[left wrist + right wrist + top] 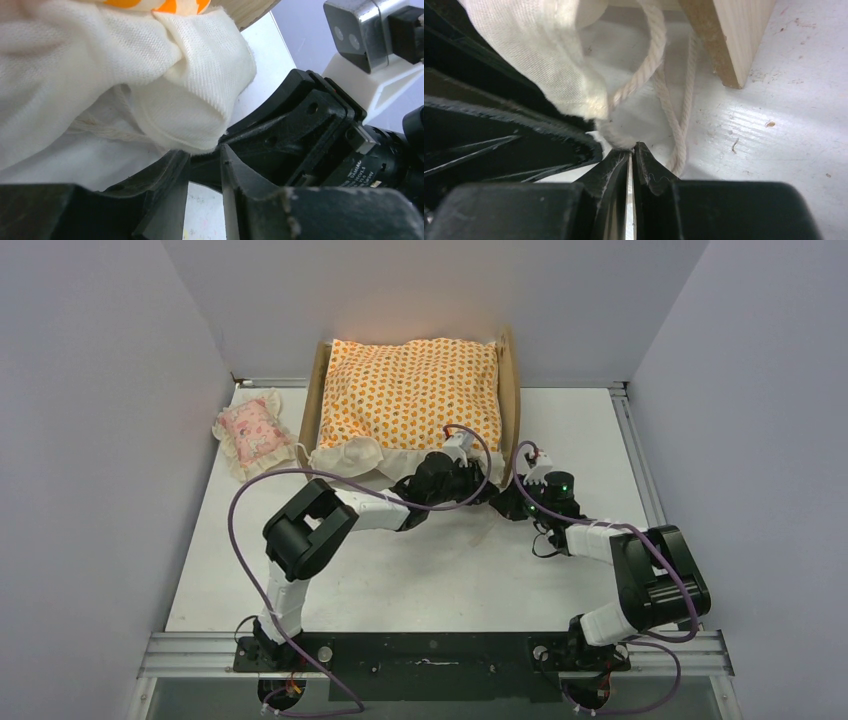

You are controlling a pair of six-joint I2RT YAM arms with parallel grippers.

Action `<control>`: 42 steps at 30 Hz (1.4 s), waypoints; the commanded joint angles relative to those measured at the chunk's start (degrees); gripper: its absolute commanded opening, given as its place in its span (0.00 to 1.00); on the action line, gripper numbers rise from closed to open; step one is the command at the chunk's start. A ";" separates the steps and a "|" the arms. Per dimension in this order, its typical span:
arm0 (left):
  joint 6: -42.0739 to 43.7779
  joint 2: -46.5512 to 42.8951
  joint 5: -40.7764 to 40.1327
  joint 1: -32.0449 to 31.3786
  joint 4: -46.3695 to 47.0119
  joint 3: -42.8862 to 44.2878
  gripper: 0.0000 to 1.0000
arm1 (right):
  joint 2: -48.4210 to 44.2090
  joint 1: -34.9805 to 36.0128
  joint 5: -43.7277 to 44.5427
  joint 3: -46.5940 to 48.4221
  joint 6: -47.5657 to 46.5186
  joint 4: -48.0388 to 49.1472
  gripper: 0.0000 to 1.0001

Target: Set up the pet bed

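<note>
The pet bed [313,400] stands at the back of the table, its plywood side boards flanking an orange-patterned cushion [415,390] that fills it. My left gripper [455,452] is at the cushion's near right corner. In the left wrist view it [205,152] is open, with the white frill [190,90] resting against the fingertips and bare table showing in the gap. My right gripper [527,468] is just to its right, by the bed's wooden board [734,35]. Its tips [631,146] are shut, pinching the cord at the frill's corner.
A small pink frilled pillow [250,430] lies on the table left of the bed. Grey walls close in the table on both sides and behind. The two grippers are nearly touching, and the right arm's wrist camera [360,35] shows in the left wrist view.
</note>
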 commanded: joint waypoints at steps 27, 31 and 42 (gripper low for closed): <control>-3.43 8.19 -45.80 -7.27 -28.19 17.74 0.46 | -6.50 -0.31 7.28 -0.04 -1.27 -1.44 0.05; -3.85 10.29 -47.28 -7.56 -28.21 19.01 0.48 | -6.48 -0.37 6.95 -0.21 -0.83 -1.31 0.05; -4.39 14.29 -51.27 -9.16 -32.60 20.06 0.43 | -8.41 -0.20 6.47 -1.11 0.22 -2.01 0.05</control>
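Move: The loose tie strand by the bed's near right leg lies about 6 cm ahead of my left fingertips, 1 cm to their left and 8 cm below. The leg is some 7 cm ahead of that hand, 3 cm to its right and 5 cm down; the frill's hanging corner is 3 cm ahead, 2 cm left, about level. From my right fingers, already shut on the other tie end, the loose strand is about 4 cm ahead, 2 cm left and 6 cm down. I open my left fingers wider and swing that hand left, clear of my right gripper, then forward and down under the frill, about 7 cm lower and 5 cm farther out. It turns some 35 degrees counter-clockwise and rolls right side down, bringing the open fingertips around the loose tie. My right hand keeps its pinch on the other tie end and draws it about 2 cm to the right, rising slightly. ##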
